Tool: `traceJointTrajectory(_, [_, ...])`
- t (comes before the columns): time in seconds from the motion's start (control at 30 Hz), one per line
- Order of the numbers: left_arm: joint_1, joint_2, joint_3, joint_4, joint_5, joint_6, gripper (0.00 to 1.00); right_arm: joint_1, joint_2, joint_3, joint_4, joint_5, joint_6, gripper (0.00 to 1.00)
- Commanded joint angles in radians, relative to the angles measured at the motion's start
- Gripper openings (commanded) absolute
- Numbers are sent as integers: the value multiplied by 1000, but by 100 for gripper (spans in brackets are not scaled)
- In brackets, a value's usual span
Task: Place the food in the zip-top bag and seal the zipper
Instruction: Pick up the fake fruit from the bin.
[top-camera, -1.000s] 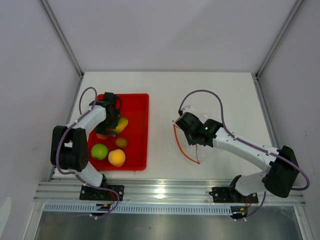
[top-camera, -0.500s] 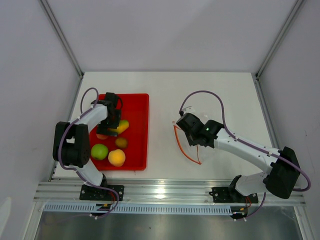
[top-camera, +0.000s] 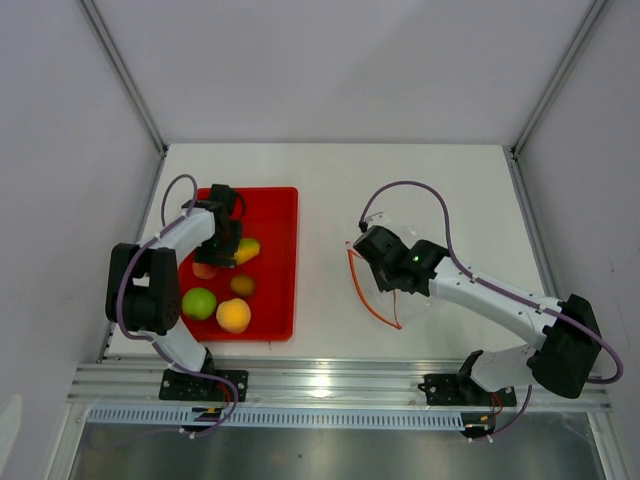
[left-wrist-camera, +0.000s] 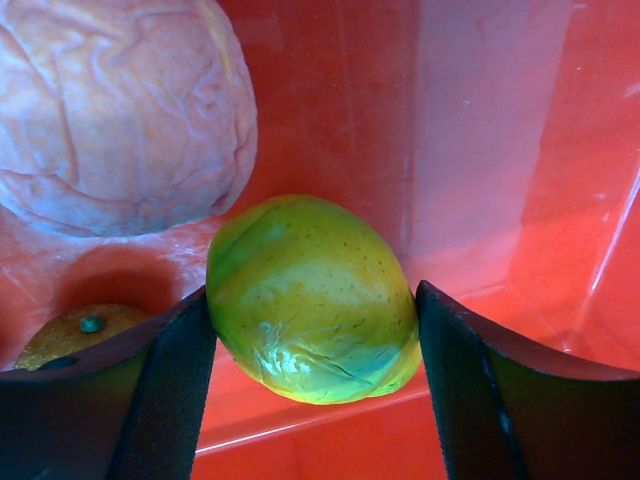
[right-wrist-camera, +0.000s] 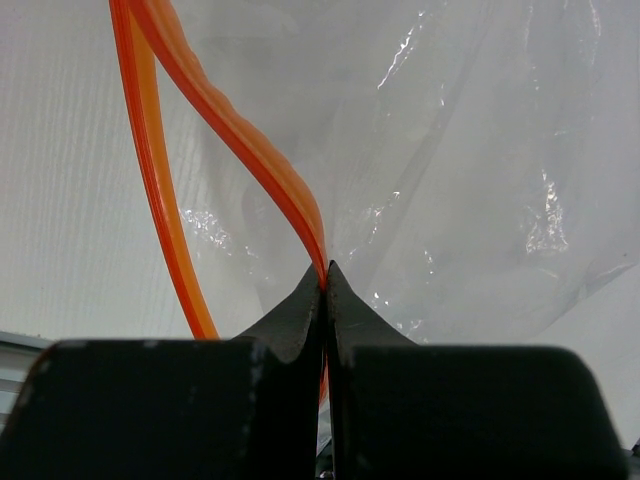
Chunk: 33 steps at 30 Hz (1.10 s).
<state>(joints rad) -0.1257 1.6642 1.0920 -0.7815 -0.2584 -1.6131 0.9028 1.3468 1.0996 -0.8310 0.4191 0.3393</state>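
Observation:
In the red tray (top-camera: 280, 200) lies the food. A yellow-green fruit (left-wrist-camera: 310, 270) sits between the fingers of my left gripper (left-wrist-camera: 312, 345), and both pads touch its sides while it rests on the tray floor. A peach-pink fruit (left-wrist-camera: 120, 110) lies just beyond it and a small brown fruit to the left. From above, the green apple (top-camera: 199, 302), orange ball (top-camera: 233, 315) and small brown fruit (top-camera: 242, 285) show nearer me. My right gripper (right-wrist-camera: 325, 268) is shut on the zipper (right-wrist-camera: 240, 140) of the clear zip-top bag (right-wrist-camera: 480, 150), whose mouth gapes.
The tray's walls (left-wrist-camera: 480, 150) rise close behind and to the right of the yellow-green fruit. The bag (top-camera: 392, 285) lies on the white table (top-camera: 330, 170) right of the tray, under the right arm. Grey side walls and a metal rail border the table.
My left gripper's jaws have closed in onto the yellow-green fruit. The right arm and the bag have hardly moved.

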Motion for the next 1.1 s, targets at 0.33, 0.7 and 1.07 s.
traceJointTrajectory(0.33, [-40,-175,51,1,-84,171,62,-4,-28,39,-8,3,32,0])
traceJointTrajectory(0.7, [-227,-471,-40,177,56,458,67,-36,-5,103,-46,-58,86,0])
traceJointTrajectory(1.07, [-354,-785,-343,651,471,749,56,-84,-14,134,-31,-186,112,0])
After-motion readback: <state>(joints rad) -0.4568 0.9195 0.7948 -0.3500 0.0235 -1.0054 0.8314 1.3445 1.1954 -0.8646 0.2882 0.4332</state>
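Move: The mango is already pinched between the left pads inside the red bin. The open bag mouth it is bound for lies about 32 cm to this hand's right, 8 cm back and 6 cm higher. Left in the bin are the peach, 8 cm left and 4 cm back, the small brown fruit, 8 cm back and 1 cm right, and the green fruit, 9 cm left and 13 cm back. From the right hand, which grips the bag's edge, the mouth's middle lies about 3 cm left, level fore and aft, 2 cm lower. The mango, kept in the left fingers' steady pinch, is lifted almost straight up out of the bin, then carried on upward while swinging right and somewhat back towards the bag, about 17 cm up and 14 cm right in all. Meanwhile the left wrist turns clockwise and tips the fingers up out of their downward aim by some 45 degrees. The right hand, still shut on the bag's edge, rises a little and rolls its left side up. ##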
